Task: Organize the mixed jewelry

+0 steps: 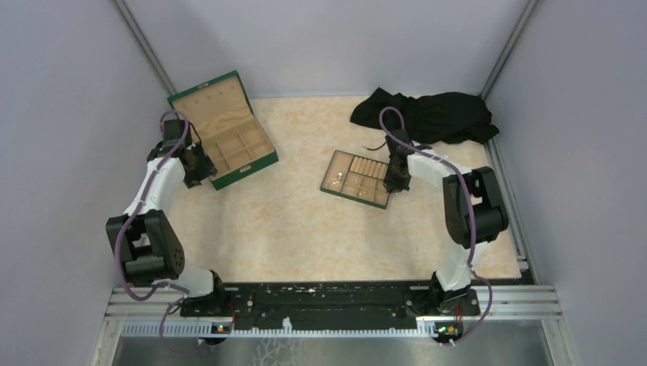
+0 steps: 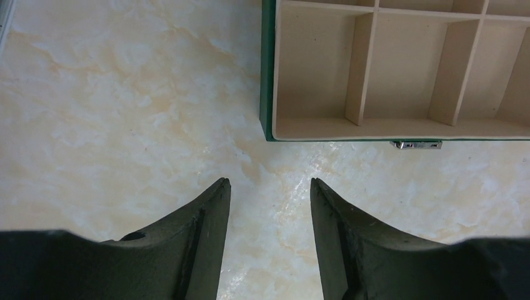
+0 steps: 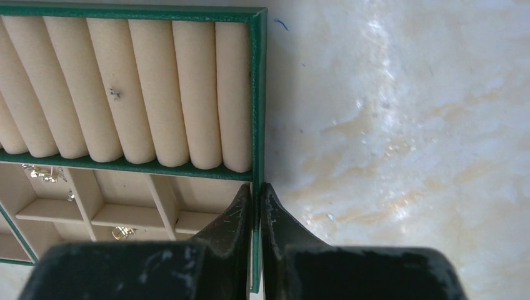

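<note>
A tan wooden tray with a green rim [image 1: 329,171] lies in the middle of the table. In the right wrist view its rim [image 3: 257,94] runs between my fingers. My right gripper [image 3: 258,187] is shut on the tray's right wall; it also shows in the top view [image 1: 395,181]. Tiny silvery-gold jewelry pieces lie in the tray's compartments [image 3: 45,173] [image 3: 122,232], and one small piece [image 3: 114,93] sits on the padded rolls [image 3: 144,87]. My left gripper [image 2: 269,182] is open and empty above bare table, just short of the green box [image 2: 400,62].
The open green box [image 1: 225,130] stands at the back left with bare wooden compartments and a metal latch [image 2: 415,144] on its near wall. A black cloth [image 1: 435,114] lies bunched at the back right. Grey walls close in on three sides.
</note>
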### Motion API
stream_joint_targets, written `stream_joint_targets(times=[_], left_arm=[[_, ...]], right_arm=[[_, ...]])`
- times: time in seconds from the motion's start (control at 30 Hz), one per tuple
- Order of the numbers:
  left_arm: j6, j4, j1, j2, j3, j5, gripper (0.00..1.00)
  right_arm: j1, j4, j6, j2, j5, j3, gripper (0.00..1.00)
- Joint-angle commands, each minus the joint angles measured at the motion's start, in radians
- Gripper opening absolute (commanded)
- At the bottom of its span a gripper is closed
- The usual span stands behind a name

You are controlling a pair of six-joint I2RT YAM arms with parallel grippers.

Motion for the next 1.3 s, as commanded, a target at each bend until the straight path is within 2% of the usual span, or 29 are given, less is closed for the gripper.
stream_joint_targets(times=[0.0,0.23,0.37,0.43,0.53,0.6,0.63,0.73,0.83,0.97,1.1,1.27], left_arm=[[0.0,0.08,0.005,0.029,-0.009,0.02,0.56],[-0.001,0.189,0.007,0.109,-0.039,0.032,0.54],[-0.002,0.237,0.007,0.179,-0.054,0.025,0.49],[-0.004,0.235,0.008,0.209,-0.047,0.027,0.4],[-0.008,0.229,0.007,0.213,-0.05,0.05,0.15],[-0.002,0.231,0.001,0.194,-0.067,0.072,0.02],[0.005,0.234,-0.004,0.183,-0.076,0.086,0.0],[0.033,0.225,-0.029,0.156,-0.098,0.113,0.0],[0.059,0.193,-0.099,0.122,-0.116,0.11,0.0],[0.071,0.144,-0.27,0.07,-0.133,0.126,0.0],[0.032,0.099,-0.431,0.031,-0.141,0.169,0.0],[-0.077,0.076,-0.554,0.004,-0.138,0.225,0.0]], right_arm=[[0.004,-0.027,-0.011,-0.139,0.055,-0.038,0.0],[0.003,-0.078,-0.047,-0.271,0.06,-0.069,0.0],[0.002,-0.107,-0.054,-0.32,0.065,-0.064,0.0],[-0.001,-0.121,-0.051,-0.341,0.066,-0.057,0.0],[-0.01,-0.142,-0.047,-0.371,0.069,-0.042,0.0],[-0.017,-0.155,-0.045,-0.39,0.069,-0.029,0.0],[-0.022,-0.16,-0.046,-0.399,0.066,-0.025,0.0],[-0.036,-0.177,-0.049,-0.423,0.06,-0.004,0.0],[-0.046,-0.207,-0.058,-0.438,0.061,0.023,0.0],[-0.057,-0.235,-0.083,-0.469,0.042,0.057,0.0],[-0.061,-0.285,-0.125,-0.5,0.019,0.095,0.0],[-0.061,-0.369,-0.167,-0.54,-0.018,0.129,0.0]])
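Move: The green box's left wall, near its front corner, is about 4 cm ahead of the open left hand, straight on and some 6 cm below; the box's middle is roughly 12 cm ahead, 7 cm right and 8 cm down. The small tray lies about 40 cm right of that hand and 4 cm ahead. From the right hand, already gripping its right wall, the tray's middle is 9 cm left and 2 cm ahead, the box's 42 cm left and 8 cm ahead, the black cloth's 19 cm ahead and 10 cm right. The box's left wall is pinched near the front corner as the left hand comes down and forward and shuts; then the hand drags the box along the table, nearly 20 cm right and some 7 cm back towards the tray, turning it about 30 degrees clockwise. The tray, still gripped by its right wall, is lifted about 14 cm by the right hand, which also draws back and right and tips the tray's far side up slightly. ##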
